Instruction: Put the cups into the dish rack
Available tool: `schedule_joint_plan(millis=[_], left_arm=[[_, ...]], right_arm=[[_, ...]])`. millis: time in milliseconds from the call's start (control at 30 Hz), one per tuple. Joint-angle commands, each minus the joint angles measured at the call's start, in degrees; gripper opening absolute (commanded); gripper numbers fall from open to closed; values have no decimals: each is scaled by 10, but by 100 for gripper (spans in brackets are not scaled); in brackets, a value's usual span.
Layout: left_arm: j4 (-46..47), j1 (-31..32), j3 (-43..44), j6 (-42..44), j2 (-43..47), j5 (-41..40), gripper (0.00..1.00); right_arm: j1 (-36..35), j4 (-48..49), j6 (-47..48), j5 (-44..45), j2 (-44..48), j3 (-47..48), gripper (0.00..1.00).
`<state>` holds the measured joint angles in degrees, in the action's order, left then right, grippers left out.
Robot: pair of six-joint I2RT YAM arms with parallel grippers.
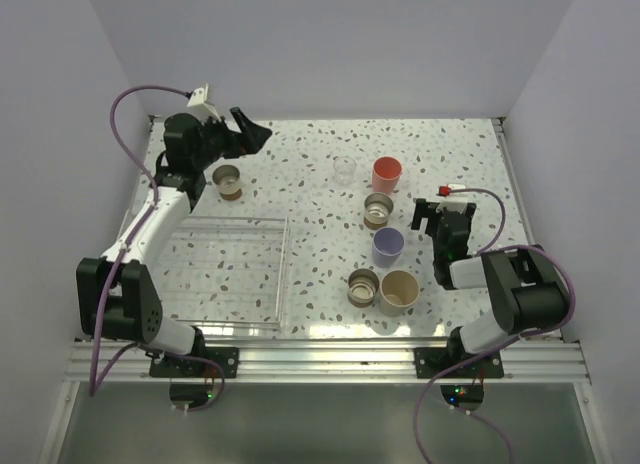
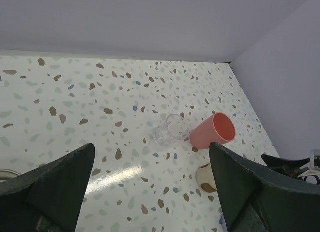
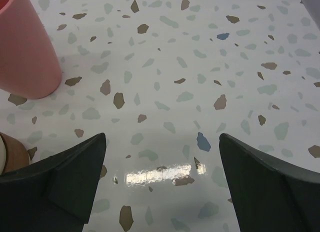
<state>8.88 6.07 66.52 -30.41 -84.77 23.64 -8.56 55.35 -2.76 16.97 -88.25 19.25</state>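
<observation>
The clear dish rack [image 1: 283, 274] lies front left and holds no cup. One metallic brown-banded cup [image 1: 228, 181] stands just behind it. The clear cup [image 1: 345, 168], coral cup [image 1: 386, 172], a second metallic cup [image 1: 379, 210], the lavender cup [image 1: 388, 246], a third metallic cup [image 1: 363, 287] and the cream cup [image 1: 398, 291] stand centre right. My left gripper [image 1: 252, 130] is open and empty, raised at the back left; its view shows the clear cup [image 2: 170, 128] and coral cup [image 2: 214, 132]. My right gripper [image 1: 441, 208] is open and empty, low, right of the coral cup [image 3: 25, 52].
White walls close in the table at the back and both sides. A banded cup [image 2: 206, 177] is partly hidden behind my left gripper's right finger. The same banded cup's edge [image 3: 10, 154] shows at the lower left of the right wrist view. My right arm [image 2: 295, 167] shows at the right.
</observation>
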Motion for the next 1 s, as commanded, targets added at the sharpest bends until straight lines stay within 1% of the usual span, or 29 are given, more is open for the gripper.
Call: schedule_joint_plan(millis=[0, 33, 67, 100, 167, 267, 300, 333, 367, 400, 433, 500, 533, 600, 633, 667, 700, 733, 800, 833, 867, 967], left_arm=[[-43, 3, 22, 28, 22, -43, 100], [-72, 2, 36, 29, 21, -71, 100], [-130, -2, 49, 38, 19, -75, 100], [-147, -4, 60, 48, 18, -69, 100], [-158, -11, 74, 83, 24, -7, 100], [-180, -17, 87, 88, 44, 11, 100], [-200, -18, 110, 95, 43, 6, 100], [-222, -20, 121, 99, 38, -16, 100], [-276, -32, 133, 98, 31, -28, 100], [-292, -42, 135, 92, 22, -32, 100], [-284, -79, 128, 74, 18, 23, 100], [-257, -115, 94, 45, 9, 89, 100], [-236, -144, 84, 30, 7, 135, 100], [-247, -168, 84, 39, -9, 154, 100], [-303, -182, 95, 54, -17, 115, 100], [-344, -183, 114, 63, -26, 73, 100], [-382, -184, 162, 76, -50, 34, 100], [-427, -184, 181, 103, -61, -21, 100], [-442, -184, 212, 121, -81, -61, 100], [-444, -182, 216, 128, -85, -102, 100], [-448, -183, 221, 127, -90, -119, 100], [-449, -181, 230, 127, -114, -142, 100]], right_arm=[[1, 35, 6, 2, 4, 1, 98], [2, 35, 7, 3, 4, 1, 98], [1, 35, 6, 2, 4, 1, 98], [1, 35, 6, 2, 4, 1, 98], [2, 35, 6, 1, 4, 1, 98], [2, 35, 6, 2, 4, 1, 98], [2, 35, 6, 2, 4, 1, 98], [1, 35, 6, 2, 4, 1, 98], [2, 35, 6, 2, 4, 1, 98], [2, 35, 6, 3, 4, 1, 98], [1, 35, 6, 2, 4, 1, 98], [2, 35, 6, 3, 4, 1, 98], [1, 35, 7, 3, 4, 1, 98], [2, 35, 6, 3, 4, 1, 98], [1, 35, 6, 2, 4, 1, 98], [1, 35, 6, 2, 4, 1, 98], [2, 36, 6, 2, 4, 1, 98], [1, 35, 6, 2, 4, 1, 98], [1, 35, 6, 2, 4, 1, 98], [2, 35, 6, 2, 4, 1, 98], [2, 35, 6, 2, 4, 1, 98], [2, 35, 7, 3, 4, 1, 98]])
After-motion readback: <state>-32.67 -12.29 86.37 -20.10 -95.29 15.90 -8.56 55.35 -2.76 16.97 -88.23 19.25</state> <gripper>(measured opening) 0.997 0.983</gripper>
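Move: The metal cup beyond the dish rack stands about 10 cm to the left of the left hand, hardly 1 cm farther out and some 24 cm below. The dish rack's middle lies roughly 20 cm back and 10 cm left of that hand; the clear glass is about 6 cm ahead and 26 cm to its right, both far below. From the right hand, the metal cup is some 63 cm left, 8 cm ahead and 3 cm lower. The metal cup is neared from above: the left hand, empty and wide open, sweeps about 17 cm left, passing over to the cup's left side. It lifts slightly on the way, then sinks to end some 7 cm lower, fingers tipping down about 30 degrees and turning counter-clockwise, without touching the cup. ##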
